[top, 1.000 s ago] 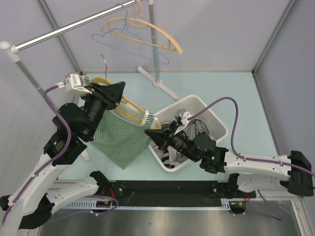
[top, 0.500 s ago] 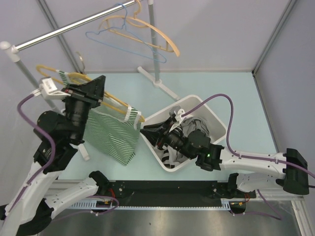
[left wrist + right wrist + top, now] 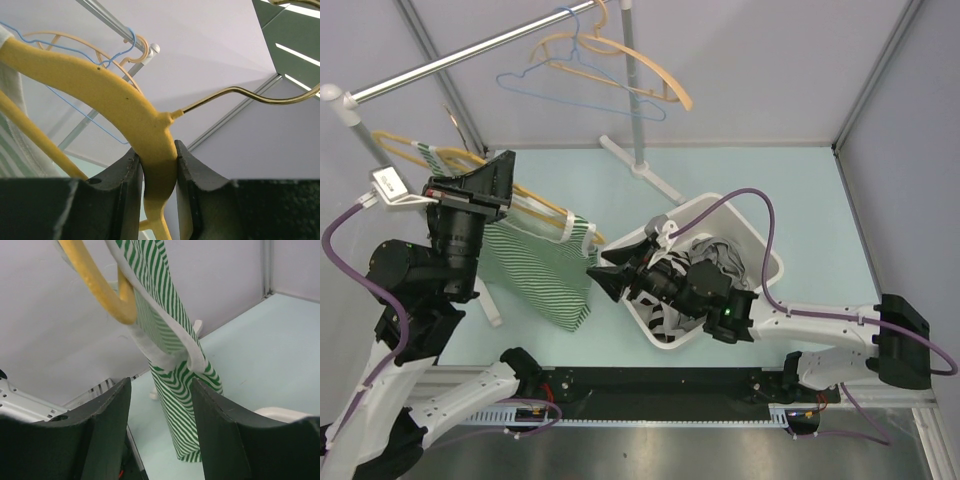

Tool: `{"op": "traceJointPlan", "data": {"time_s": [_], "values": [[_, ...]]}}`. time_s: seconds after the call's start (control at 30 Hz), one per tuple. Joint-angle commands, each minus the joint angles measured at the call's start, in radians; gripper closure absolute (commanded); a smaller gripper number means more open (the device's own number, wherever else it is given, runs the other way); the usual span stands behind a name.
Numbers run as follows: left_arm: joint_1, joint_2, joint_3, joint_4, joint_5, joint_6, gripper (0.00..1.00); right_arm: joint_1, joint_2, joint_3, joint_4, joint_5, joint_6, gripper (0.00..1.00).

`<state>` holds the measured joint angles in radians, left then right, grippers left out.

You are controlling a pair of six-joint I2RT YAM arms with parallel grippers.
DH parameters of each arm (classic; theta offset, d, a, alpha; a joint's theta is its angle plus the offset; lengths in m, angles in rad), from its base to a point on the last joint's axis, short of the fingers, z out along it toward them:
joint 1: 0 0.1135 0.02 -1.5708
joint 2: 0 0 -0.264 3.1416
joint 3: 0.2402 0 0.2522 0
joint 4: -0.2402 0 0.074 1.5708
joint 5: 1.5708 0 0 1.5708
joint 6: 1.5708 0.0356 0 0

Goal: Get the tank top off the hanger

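Note:
A green-and-white striped tank top hangs from a yellow hanger held up over the left of the table. My left gripper is shut on the hanger's neck, just below its brass hook. To the right of the cloth, my right gripper is open with nothing held. In the right wrist view the tank top hangs a little beyond the open gripper. Its white-trimmed strap still drapes over the hanger's end.
A white bin of crumpled clothes sits under my right arm. A clothes rail crosses the back left, carrying a blue wire hanger and a tan hanger. The rack's foot rests on the table behind.
My right gripper has opened and let go of the strap, then followed leftward. The left arm has pulled the hanger and tank top left and higher.

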<state>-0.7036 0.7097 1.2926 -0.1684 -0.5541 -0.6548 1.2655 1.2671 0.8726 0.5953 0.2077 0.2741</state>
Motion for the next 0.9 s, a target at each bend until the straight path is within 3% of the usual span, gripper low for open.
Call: {"op": "traceJointPlan", "data": {"time_s": [0.0, 0.13, 0.47, 0.57, 0.6, 0.87], "values": [[0.007, 0.001, 0.030, 0.040, 0.020, -0.008, 1.00, -0.006, 0.038, 0.089, 0.103, -0.019, -0.044, 0.44], [0.006, -0.001, 0.030, 0.036, 0.023, -0.011, 1.00, -0.009, 0.078, 0.129, 0.124, -0.018, -0.046, 0.55], [0.007, -0.001, 0.042, 0.029, 0.016, 0.003, 1.00, -0.015, 0.132, 0.135, 0.152, 0.005, -0.035, 0.71], [0.006, -0.001, 0.034, 0.027, 0.005, 0.012, 1.00, -0.015, 0.115, 0.120, 0.152, 0.031, -0.036, 0.86], [0.006, -0.003, 0.031, 0.029, -0.003, 0.015, 1.00, -0.017, 0.101, 0.109, 0.150, 0.039, -0.036, 1.00], [0.006, -0.007, -0.013, 0.076, -0.141, 0.182, 1.00, 0.006, -0.092, -0.084, 0.196, 0.085, -0.017, 1.00]]}}
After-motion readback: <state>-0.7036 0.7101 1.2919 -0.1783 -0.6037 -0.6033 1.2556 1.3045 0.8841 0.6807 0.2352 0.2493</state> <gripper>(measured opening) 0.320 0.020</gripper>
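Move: The tank top's near white-trimmed strap hangs roughly 3 cm farther left, 3 cm ahead and 2 cm above the right fingertips, which are open and empty. The yellow hanger's lower end is closer in, about level fore and aft, 2 cm left and 5 cm up; the laundry basket lies some 18 cm right, 10 cm ahead and 29 cm below. From the left hand the strap is about 14 cm right, 3 cm back and 15 cm lower. The right hand reaches left about 3 cm, rising some 2 cm and edging forward so its open fingertips come to the white trim just under the hanger's lower end, then shuts them and pinches that trim between the tips. With the fingers closed it draws back about 2 cm to the right, away from the hanger, while the left hand keeps its grip near the hanger's neck and holds it almost still. ##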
